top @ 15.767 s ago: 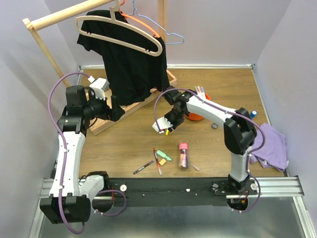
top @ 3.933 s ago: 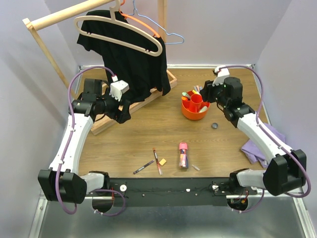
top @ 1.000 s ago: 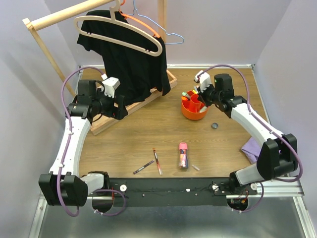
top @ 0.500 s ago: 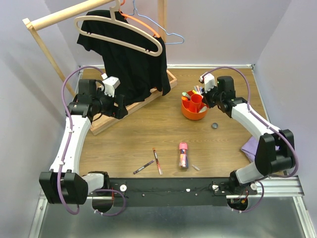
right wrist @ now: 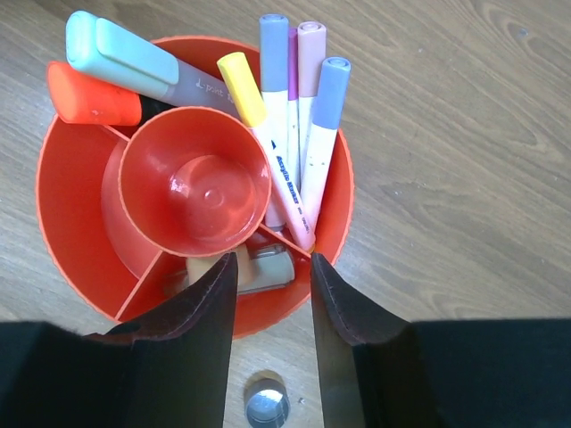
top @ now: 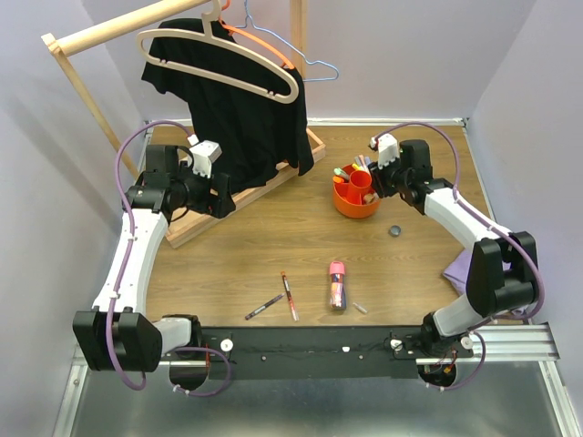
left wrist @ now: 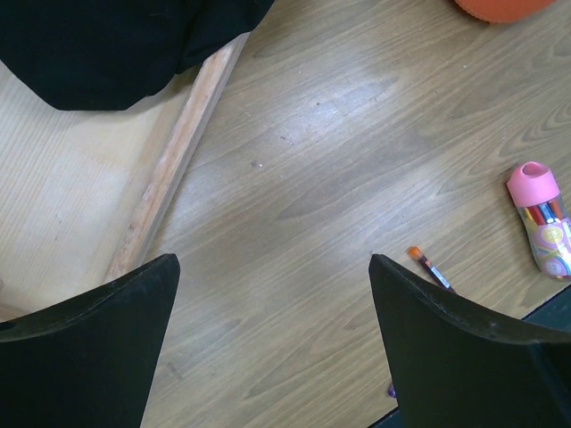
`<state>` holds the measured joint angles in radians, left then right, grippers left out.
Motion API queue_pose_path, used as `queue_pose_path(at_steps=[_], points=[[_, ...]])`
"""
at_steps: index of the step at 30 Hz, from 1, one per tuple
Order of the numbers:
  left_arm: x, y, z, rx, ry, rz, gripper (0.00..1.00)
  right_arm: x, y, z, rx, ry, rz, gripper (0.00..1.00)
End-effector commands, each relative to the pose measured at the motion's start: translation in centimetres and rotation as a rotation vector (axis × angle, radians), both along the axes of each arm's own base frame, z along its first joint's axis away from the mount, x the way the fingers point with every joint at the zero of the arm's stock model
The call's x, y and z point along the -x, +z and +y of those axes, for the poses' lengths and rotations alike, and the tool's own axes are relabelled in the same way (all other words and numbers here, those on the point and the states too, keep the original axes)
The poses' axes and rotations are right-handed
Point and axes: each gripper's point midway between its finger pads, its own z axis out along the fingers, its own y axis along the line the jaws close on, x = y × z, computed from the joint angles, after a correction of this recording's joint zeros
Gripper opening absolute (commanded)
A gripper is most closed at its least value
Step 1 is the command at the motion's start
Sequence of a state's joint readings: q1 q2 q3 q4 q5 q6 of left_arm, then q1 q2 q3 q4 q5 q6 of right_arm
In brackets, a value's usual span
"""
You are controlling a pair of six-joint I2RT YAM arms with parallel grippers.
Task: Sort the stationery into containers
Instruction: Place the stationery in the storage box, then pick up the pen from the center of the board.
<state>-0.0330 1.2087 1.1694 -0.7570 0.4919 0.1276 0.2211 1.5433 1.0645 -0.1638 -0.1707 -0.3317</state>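
Observation:
The orange organiser stands at the back right of the table. In the right wrist view the organiser holds mint and orange highlighters, plus a yellow-capped marker among blue and pink pens. My right gripper hangs open just above its near compartment, where a pale stubby item lies below the jaws. Two pens and a pink tube lie near the front edge. My left gripper is open and empty above bare wood, far from them.
A small dark round cap sits right of the organiser. The wooden rack base and a black shirt on a hanger fill the back left. A purple cloth lies at the right edge.
My right gripper has moved across to above the organiser, and its jaws now stand apart. The left arm has moved only slightly.

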Motion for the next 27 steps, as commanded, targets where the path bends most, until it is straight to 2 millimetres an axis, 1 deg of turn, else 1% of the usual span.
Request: queue_pose_path(at_steps=[1, 4, 5, 7, 8, 9, 10, 11, 12, 13, 14, 17, 18, 20, 21, 23, 24, 25, 27], points=[[-0.4, 1.0, -0.4, 0.009, -0.025, -0.031, 0.96, 0.3, -0.4, -0.4, -0.012, -0.038, 0.024, 0.45], [-0.3, 1.0, -0.5, 0.012, -0.035, -0.031, 0.96, 0.4, 0.5, -0.4, -0.025, -0.048, 0.019, 0.45], [-0.3, 1.2, -0.6, 0.011, -0.042, -0.033, 0.96, 0.6, 1.3, -0.2, -0.031, -0.033, 0.01, 0.45], [0.5, 1.0, -0.8, -0.011, -0.082, -0.02, 0.96, 1.2, 2.1, 0.0, -0.037, -0.008, 0.016, 0.45], [0.8, 0.8, -0.8, -0.029, -0.099, -0.016, 0.96, 1.8, 2.7, 0.5, -0.042, 0.038, 0.012, 0.45], [1.9, 0.3, -1.3, -0.054, -0.14, 0.01, 0.96, 3.0, 2.9, 0.8, -0.045, 0.075, 0.029, 0.45], [2.4, 0.1, -1.4, -0.077, -0.17, 0.011, 0.96, 3.9, 3.0, 1.3, -0.054, 0.127, 0.041, 0.45], [2.9, -0.6, -1.2, -0.136, -0.212, 0.001, 0.96, 5.3, 3.2, 2.7, -0.072, 0.257, 0.048, 0.45], [3.6, -1.1, -1.6, -0.164, -0.251, 0.006, 0.96, 7.2, 2.9, 3.0, -0.074, 0.317, 0.095, 0.45], [4.1, -1.3, -1.5, -0.186, -0.265, 0.0, 0.97, 8.3, 2.7, 3.4, -0.076, 0.369, 0.112, 0.45], [4.5, -2.1, -1.4, -0.211, -0.296, 0.0, 0.97, 9.2, 2.6, 3.9, -0.092, 0.417, 0.125, 0.46], [5.6, -3.0, -1.6, -0.223, -0.343, 0.03, 0.96, 10.5, 1.8, 3.7, -0.102, 0.412, 0.183, 0.46], [6.0, -3.3, -1.7, -0.225, -0.359, 0.039, 0.96, 11.3, 1.3, 3.7, -0.097, 0.428, 0.219, 0.46], [6.3, -3.9, -1.7, -0.231, -0.371, 0.054, 0.96, 12.0, 1.3, 3.9, -0.103, 0.462, 0.234, 0.46], [6.5, -4.0, -1.7, -0.234, -0.375, 0.058, 0.96, 12.7, 1.1, 3.9, -0.09, 0.502, 0.24, 0.46], [6.6, -4.4, -1.4, -0.256, -0.377, 0.068, 0.96, 14.0, 1.9, 4.6, -0.106, 0.598, 0.213, 0.46], [6.5, -4.5, -1.2, -0.264, -0.372, 0.068, 0.96, 14.7, 2.3, 4.7, -0.067, 0.688, 0.164, 0.46], [6.4, -4.6, -1.0, -0.28, -0.365, 0.066, 0.96, 15.3, 2.5, 5.4, -0.054, 0.749, 0.131, 0.46], [6.4, -4.8, -0.9, -0.285, -0.366, 0.064, 0.96, 15.4, 3.3, 6.4, 0.013, 0.857, 0.026, 0.46]])
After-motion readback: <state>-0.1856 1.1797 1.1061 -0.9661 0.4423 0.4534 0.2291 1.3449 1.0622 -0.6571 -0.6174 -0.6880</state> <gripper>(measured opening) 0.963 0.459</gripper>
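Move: The right gripper, empty and half open, hovers at the storage box's near-right rim, the box's middle about 6 cm left and 2 ahead. The pencil bottle lies some 25 cm back and 13 left of this hand, the clear piece 30 back and 8 left, the red pen 27 back and 27 left. From the left gripper the dark pen is about 19 cm back, 10 right and 16 below, the red pen 16 back and 17 right. Draw the right gripper back out from the storage box about 12 cm and a little left, towards the pencil bottle, lifting some 3 cm at first then easing down again, turning it about 30 degrees counter-clockwise, its fingers kept half open. Meanwhile bring the wide-open left gripper back and down towards the two pens, turning clockwise. ##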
